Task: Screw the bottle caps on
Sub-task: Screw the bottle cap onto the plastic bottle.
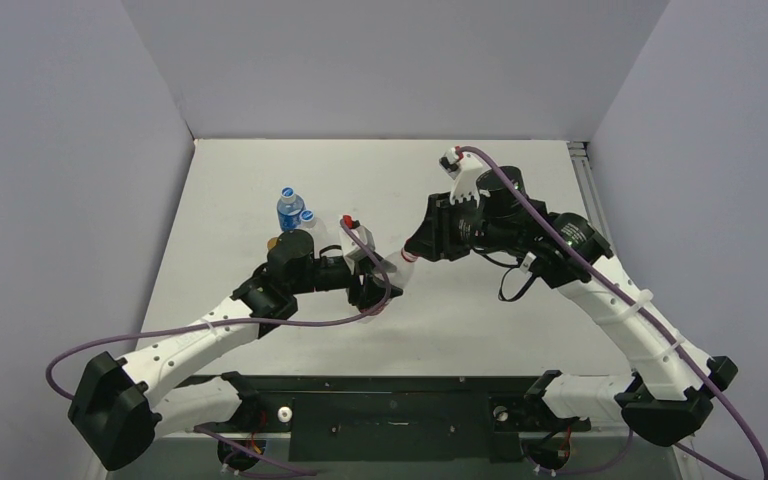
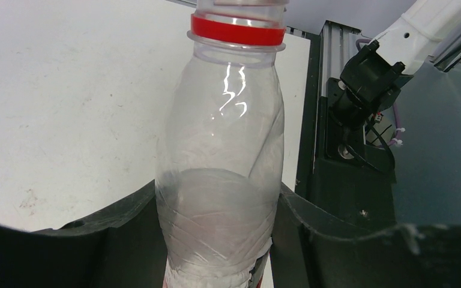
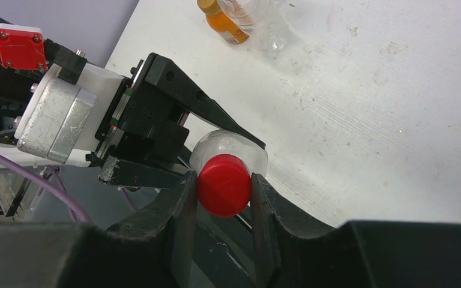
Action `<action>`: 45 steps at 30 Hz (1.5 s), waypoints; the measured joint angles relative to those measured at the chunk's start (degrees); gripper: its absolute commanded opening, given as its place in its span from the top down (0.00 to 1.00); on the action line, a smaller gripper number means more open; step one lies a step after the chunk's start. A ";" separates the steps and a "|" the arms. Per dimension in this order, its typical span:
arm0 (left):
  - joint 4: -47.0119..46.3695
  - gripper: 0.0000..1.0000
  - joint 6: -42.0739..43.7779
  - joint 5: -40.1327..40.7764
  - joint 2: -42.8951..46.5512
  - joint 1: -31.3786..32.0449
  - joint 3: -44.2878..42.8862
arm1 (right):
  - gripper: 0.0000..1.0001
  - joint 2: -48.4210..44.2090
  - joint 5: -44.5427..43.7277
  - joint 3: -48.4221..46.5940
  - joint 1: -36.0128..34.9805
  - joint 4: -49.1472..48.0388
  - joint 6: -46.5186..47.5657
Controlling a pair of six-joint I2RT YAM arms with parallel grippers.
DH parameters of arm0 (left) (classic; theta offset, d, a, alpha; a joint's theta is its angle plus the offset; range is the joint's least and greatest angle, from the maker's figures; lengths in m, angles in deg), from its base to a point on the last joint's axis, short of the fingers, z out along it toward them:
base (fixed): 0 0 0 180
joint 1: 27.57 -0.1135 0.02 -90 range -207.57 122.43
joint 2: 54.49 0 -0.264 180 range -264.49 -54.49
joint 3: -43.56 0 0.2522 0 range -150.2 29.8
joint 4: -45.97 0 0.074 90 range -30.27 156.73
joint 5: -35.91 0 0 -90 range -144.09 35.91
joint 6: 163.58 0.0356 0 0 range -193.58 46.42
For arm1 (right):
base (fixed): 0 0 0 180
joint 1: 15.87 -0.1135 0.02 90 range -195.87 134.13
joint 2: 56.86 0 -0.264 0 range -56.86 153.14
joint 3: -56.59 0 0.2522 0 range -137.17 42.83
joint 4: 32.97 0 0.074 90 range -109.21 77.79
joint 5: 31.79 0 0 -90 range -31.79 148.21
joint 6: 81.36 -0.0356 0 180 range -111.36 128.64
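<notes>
My left gripper (image 2: pixel 216 201) is shut on the lower body of a clear plastic bottle (image 2: pixel 222 138) with a red neck ring (image 2: pixel 238 30). In the top view the left gripper (image 1: pixel 372 287) holds the bottle tilted toward the right arm. My right gripper (image 3: pixel 223 180) is shut on a red cap (image 3: pixel 224 185), which sits at the bottle's mouth (image 3: pixel 240 144). I cannot see whether the threads are engaged. The right gripper (image 1: pixel 412 255) meets the bottle's top at table centre.
A small bottle with a blue cap (image 1: pixel 288 208) stands at the back left, with a clear bottle with a blue-and-white cap (image 1: pixel 307 215) beside it. An amber bottle (image 3: pixel 225 24) with an orange-gold cap lies next to another clear bottle (image 3: pixel 264 24). Walls enclose the table.
</notes>
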 measured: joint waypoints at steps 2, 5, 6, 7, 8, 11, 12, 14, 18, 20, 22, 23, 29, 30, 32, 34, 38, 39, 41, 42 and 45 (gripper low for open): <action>0.00 1.00 0.00 0.28 -0.20 0.04 0.00 | 0.82 0.24 -0.44 -0.15 0.00 0.31 0.15; -0.02 1.00 0.02 0.85 -0.37 0.09 0.07 | 0.78 0.61 -0.92 -0.50 -0.04 0.66 0.39; -0.04 1.00 0.02 0.96 -0.46 0.11 0.07 | 0.78 0.66 -1.01 -0.57 -0.07 0.74 0.57; -0.09 1.00 0.04 1.01 -0.55 0.11 0.09 | 0.77 0.68 -1.16 -0.59 -0.07 0.85 0.68; -0.17 1.00 0.04 1.01 -0.70 0.20 0.09 | 0.77 0.70 -1.36 -0.68 -0.15 1.09 0.81; -0.50 1.00 0.04 1.03 -1.03 0.33 0.11 | 0.74 1.05 -1.88 -1.25 -0.35 1.90 1.20; -0.59 1.00 0.04 1.05 -1.09 0.33 0.11 | 0.73 1.20 -1.99 -1.49 -0.35 2.08 1.27; -0.70 1.00 0.04 1.22 -1.14 0.33 0.20 | 0.70 1.53 -2.12 -1.84 -0.35 2.40 1.40; -0.83 1.00 0.07 1.40 -1.18 0.33 0.31 | 0.67 1.90 -2.29 -2.23 -0.37 2.86 1.60; -1.03 1.00 0.11 1.40 -1.22 0.37 0.31 | 0.65 1.99 -2.34 -2.49 -0.39 3.17 1.66; -1.86 1.00 0.09 1.55 -1.33 0.50 0.31 | 0.62 2.21 -2.08 -2.60 -0.74 3.61 1.66; -1.81 1.00 0.11 1.55 -1.33 0.55 0.31 | 0.62 2.38 -2.14 -2.62 -1.03 3.72 1.86; -5.22 1.00 0.17 2.01 -1.60 0.76 0.31 | 0.58 3.85 -0.74 -2.64 -1.92 6.01 2.16; -5.22 1.00 0.20 2.08 -1.60 0.81 0.31 | 0.58 4.04 -0.72 -2.64 -1.92 6.12 2.16; -5.64 1.00 0.33 2.25 -1.70 0.83 0.31 | 0.57 4.35 -0.68 -2.69 -1.92 6.38 2.16; -5.73 1.00 0.55 2.32 -1.70 0.85 0.31 | 0.55 4.44 -0.66 -2.71 -1.92 6.60 2.14; -6.54 1.00 0.66 2.58 -1.70 1.07 0.31 | 0.49 4.44 -0.15 -2.71 -1.92 6.88 2.08; -6.73 1.00 0.68 2.73 -1.70 1.09 0.31 | 0.46 4.44 0.00 -2.71 -1.92 6.95 2.05; -7.19 1.00 0.70 2.97 -1.70 1.14 0.31 | 0.42 4.42 0.24 -2.71 -1.92 7.04 2.03; -7.34 1.00 0.72 3.06 -1.70 1.11 0.31 | 0.40 4.39 0.26 -2.71 -1.92 7.04 2.03; -7.54 1.00 0.72 3.67 -1.70 1.14 0.31 | 0.34 4.28 0.26 -2.71 -1.92 7.02 2.03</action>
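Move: The red cap is already between the right fingertips, on the mouth of the plastic bottle. The left hand holds that bottle lower down; from there the cap lies about 10 cm up and 6 cm right, level fore and aft. From the right hand, the clear bottle stands roughly 24 cm ahead, 23 cm left; the orange bottle 22 cm ahead, 33 cm left; the blue bottle 33 cm ahead, 30 cm left, all some 25 cm lower. Downwards goes the right hand, about 2.5 cm and a little back, fingertips tipping some 10 degrees lower, after a brief near-standstill in which its fingers start to open. They let go of the red cap and spread to about double their gap, ending on either side of the capped neck. The left hand keeps its grip on the bottle and, after a slight dip, brings it up and forward about 1.5 cm, drifting right towards the open fingers. ##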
